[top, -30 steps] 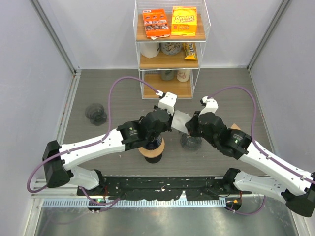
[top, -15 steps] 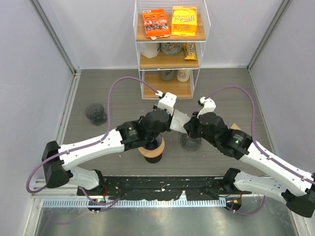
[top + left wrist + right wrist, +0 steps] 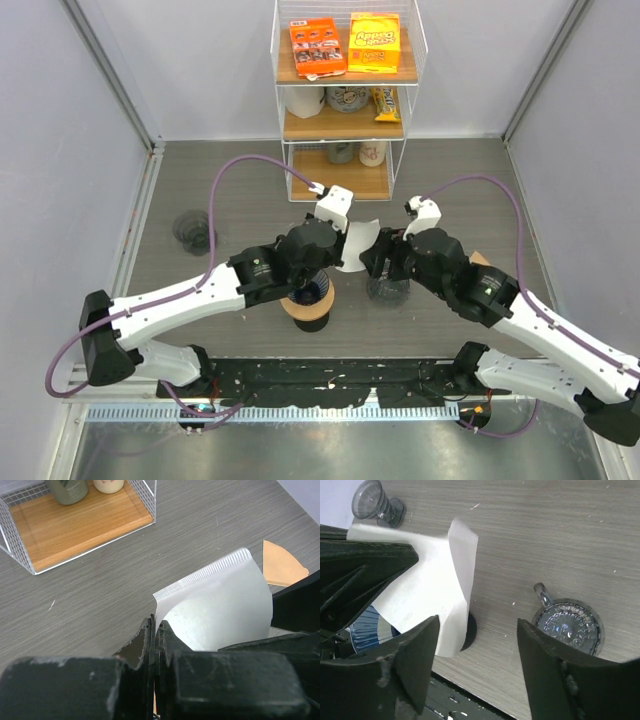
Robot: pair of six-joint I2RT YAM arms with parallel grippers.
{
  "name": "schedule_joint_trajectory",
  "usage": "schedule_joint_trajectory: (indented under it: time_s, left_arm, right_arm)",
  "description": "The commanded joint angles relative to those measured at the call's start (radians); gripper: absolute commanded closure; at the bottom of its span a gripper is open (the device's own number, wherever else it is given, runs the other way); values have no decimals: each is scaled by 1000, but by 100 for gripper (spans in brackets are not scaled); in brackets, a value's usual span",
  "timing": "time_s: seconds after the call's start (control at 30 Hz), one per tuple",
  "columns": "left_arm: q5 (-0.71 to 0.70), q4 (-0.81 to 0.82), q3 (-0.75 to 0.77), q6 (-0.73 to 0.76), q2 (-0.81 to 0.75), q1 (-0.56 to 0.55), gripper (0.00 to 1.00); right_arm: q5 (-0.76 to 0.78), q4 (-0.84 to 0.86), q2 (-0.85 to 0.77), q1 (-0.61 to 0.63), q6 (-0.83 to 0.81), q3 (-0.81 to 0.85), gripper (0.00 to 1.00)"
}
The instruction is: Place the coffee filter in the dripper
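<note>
A white paper coffee filter (image 3: pixel 355 245) hangs in the air between the two arms, curled open (image 3: pixel 220 605). My left gripper (image 3: pixel 156 625) is shut on the filter's lower left edge (image 3: pixel 338 248). My right gripper (image 3: pixel 479 621) stands open just right of the filter (image 3: pixel 425 590), and its left finger (image 3: pixel 415 650) is beside the paper, not pinching it. Below the left gripper sits what looks like the dripper (image 3: pixel 318 296), a blue-and-white ribbed cone on a brown round base, partly hidden by the left arm and showing at the left edge of the right wrist view (image 3: pixel 365 627).
A glass mug with a handle (image 3: pixel 388 288) stands under the right gripper (image 3: pixel 565 627). A brown filter paper (image 3: pixel 480 258) lies right of it (image 3: pixel 282 567). A small glass vessel (image 3: pixel 193 230) stands far left. A wire shelf rack (image 3: pixel 340 110) with boxes and cups fills the back.
My right gripper has opened and let go of the filter. The left gripper has kept its grip and drawn slightly left, so the white filter now shows between the arms.
</note>
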Motion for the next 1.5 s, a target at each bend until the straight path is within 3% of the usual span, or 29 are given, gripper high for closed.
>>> schedule_joint_trajectory:
  time_s: [0.0, 0.07, 0.1, 0.3, 0.43, 0.7, 0.9, 1.1, 1.47]
  left_arm:
    - [5, 4, 1, -21, -38, 3, 100]
    - [5, -8, 6, -28, -42, 4, 100]
    - [0, -19, 7, -31, -47, 3, 100]
    - [-30, -63, 15, -40, -68, 3, 100]
    - [-39, -115, 41, -48, -85, 6, 100]
    - [-18, -448, 225, -109, -123, 30, 100]
    - [114, -618, 187, -175, -238, 64, 100]
    - [315, -675, 101, -184, -344, 93, 100]
    - [399, -689, 101, -181, -274, 130, 100]
  right_arm:
    - [69, 54, -74, -2, 14, 47, 25]
    - [90, 74, -111, -1, 17, 27, 14]
    - [104, 92, -143, -2, 27, 3, 2]
    - [191, 155, -312, -2, 47, -126, 4]
    - [309, 89, -392, -1, 46, -166, 5]
    - [506, -113, -342, -1, 123, -205, 5]
    - [550, -109, -288, -4, 86, -220, 4]
    - [538, -28, -279, -2, 17, -257, 4]
    - [488, 0, -196, -9, -22, -252, 5]
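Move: The left gripper holds the white coffee filter by its edge. From it the dripper lies about 7 cm left, 4 cm back and 12 cm below; the glass carafe lies some 12 cm right, 2 cm ahead and 22 cm below. From the right gripper, already opening beside the filter's free end, the dripper lies about 13 cm left, 3 cm back and 9 cm lower, the carafe roughly 6 cm right, 3 cm ahead and 19 cm below. Keep the filter pinched and swing the left gripper about 11 cm left and 9 cm back, arching up some 5 cm and sinking to its starting height, while tipping the fingers down over 20 degrees to bring the filter above the dripper. Spread the right fingers fully and draw that gripper right, away from the filter, rising first, then dropping lower over the carafe's side as it turns clockwise. ##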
